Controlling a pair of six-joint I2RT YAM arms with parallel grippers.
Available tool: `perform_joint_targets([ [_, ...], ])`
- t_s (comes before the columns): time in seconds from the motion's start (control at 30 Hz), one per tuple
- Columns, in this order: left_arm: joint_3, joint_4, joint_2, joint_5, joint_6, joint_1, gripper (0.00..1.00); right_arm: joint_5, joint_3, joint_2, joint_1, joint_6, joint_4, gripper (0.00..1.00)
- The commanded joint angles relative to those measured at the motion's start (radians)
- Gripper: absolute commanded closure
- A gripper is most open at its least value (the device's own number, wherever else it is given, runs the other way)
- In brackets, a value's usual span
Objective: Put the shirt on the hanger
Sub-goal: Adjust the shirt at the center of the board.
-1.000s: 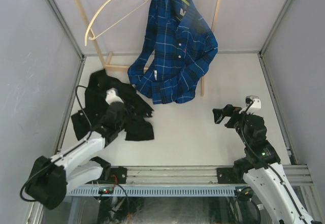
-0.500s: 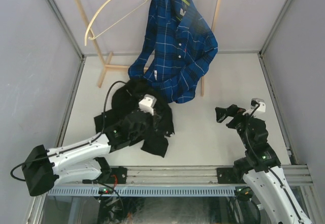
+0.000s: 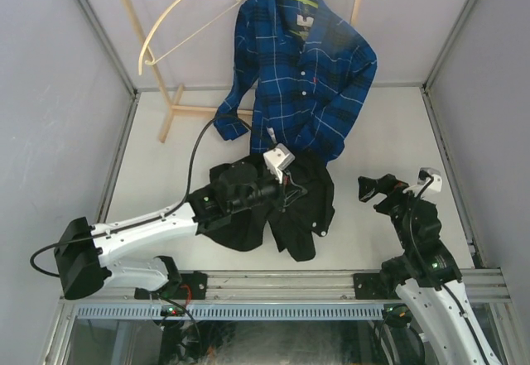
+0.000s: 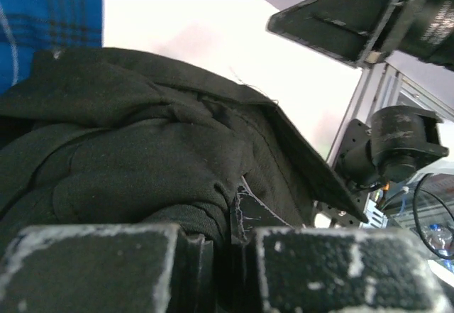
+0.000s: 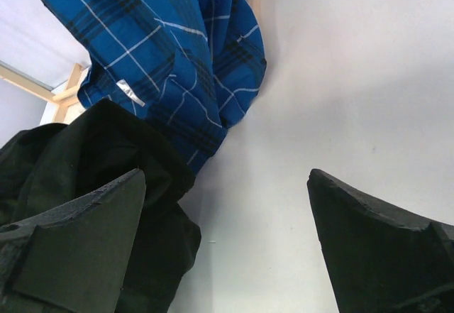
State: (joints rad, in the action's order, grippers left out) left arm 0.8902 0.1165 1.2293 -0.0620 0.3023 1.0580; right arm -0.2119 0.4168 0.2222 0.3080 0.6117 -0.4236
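The black shirt (image 3: 248, 216) lies bunched at the table's middle, just below the hanging blue plaid shirt (image 3: 302, 75). My left gripper (image 3: 288, 186) reaches across it from the left and is shut on a fold of its fabric. In the left wrist view (image 4: 230, 238) the cloth is pinched between the jaws and the shirt (image 4: 142, 157) fills the left and lower part of the frame. The pale wooden hanger (image 3: 190, 13) hangs bare on the rack at the back left. My right gripper (image 3: 374, 189) stands open to the right of the shirt, fingers wide apart (image 5: 227, 235) with nothing between them; the shirt (image 5: 85, 157) is at its left.
A wooden rack (image 3: 132, 26) stands at the back, its foot (image 3: 186, 112) on the table. The blue plaid shirt (image 5: 170, 50) hangs down to the table surface. Grey walls close in both sides. A metal rail (image 3: 273, 280) runs along the near edge.
My left arm swung right, dragging the black shirt from the table's left side to the middle. The blue plaid shirt shifted right. My right gripper drew back slightly, still open.
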Motion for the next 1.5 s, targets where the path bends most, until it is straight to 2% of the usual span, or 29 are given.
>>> perform_joint_targets([
  [0.0,-0.125,0.116,-0.086,-0.049,0.093,-0.109,0.93,-0.026,-0.01,-0.003,-0.005,0.011,-0.008,0.04],
  [0.13,-0.299,0.106,-0.192,0.009,0.184,-0.229,0.87,-0.017,-0.019,0.02,-0.006,0.014,0.011,0.04],
  [0.37,-0.498,-0.032,-0.385,0.156,0.296,-0.385,0.48,0.076,-0.047,0.087,-0.004,0.023,0.103,0.04],
  [0.53,-0.521,-0.192,-0.529,0.329,0.308,-0.434,0.22,0.157,-0.05,0.147,0.002,-0.006,0.15,0.04],
  [0.7,-0.415,-0.38,-0.566,0.532,0.243,-0.424,0.0,0.17,-0.055,0.18,0.013,-0.009,0.175,0.04],
  [0.83,-0.296,-0.47,-0.55,0.683,0.185,-0.344,0.0,0.172,-0.061,0.196,0.022,-0.001,0.199,0.04],
  [0.9,-0.237,-0.483,-0.529,0.756,0.14,-0.262,0.0,0.171,-0.063,0.206,0.028,0.002,0.206,0.04],
  [0.97,-0.163,-0.511,-0.479,0.894,0.102,-0.151,0.0,0.17,-0.063,0.215,0.035,0.003,0.213,0.04],
  [1.03,-0.095,-0.536,-0.413,0.957,0.082,-0.073,0.0,0.165,-0.064,0.22,0.041,0.006,0.214,0.04],
  [1.17,-0.019,-0.539,-0.302,0.884,0.074,-0.014,0.0,0.161,-0.065,0.224,0.048,0.007,0.217,0.04],
  [1.47,0.036,-0.489,-0.092,0.762,0.06,0.066,0.0,0.154,-0.068,0.226,0.052,0.006,0.215,0.04],
])
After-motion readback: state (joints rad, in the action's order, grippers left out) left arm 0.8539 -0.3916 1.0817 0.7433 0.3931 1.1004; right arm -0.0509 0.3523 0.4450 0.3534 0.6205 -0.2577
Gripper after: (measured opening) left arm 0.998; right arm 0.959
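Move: The black shirt is still pinched in the left hand, which is taking it to a spot near the board's centre, about 12 cm to its left, 2 cm ahead and 15 cm below. The hanging plaid shirt is some 25 cm straight ahead, its middle a little higher than the hand; the rack's left foot lies roughly 35 cm left, 22 cm ahead and 16 cm below. From the right hand, that centre spot is about 35 cm left, nearly level with it and 11 cm below. Sweeping left about 25 cm, slightly forward and 11 cm down across the board's centre, the left hand carries the black cloth round while swinging some 50 degrees counter-clockwise, opening wide to let go. It then lifts clear, comes back right about 10 cm over the shirt and dips again, fingers open, left side rolling up. The open right gripper drifts 5 cm left towards the shirt and 4 cm down, touching nothing. ##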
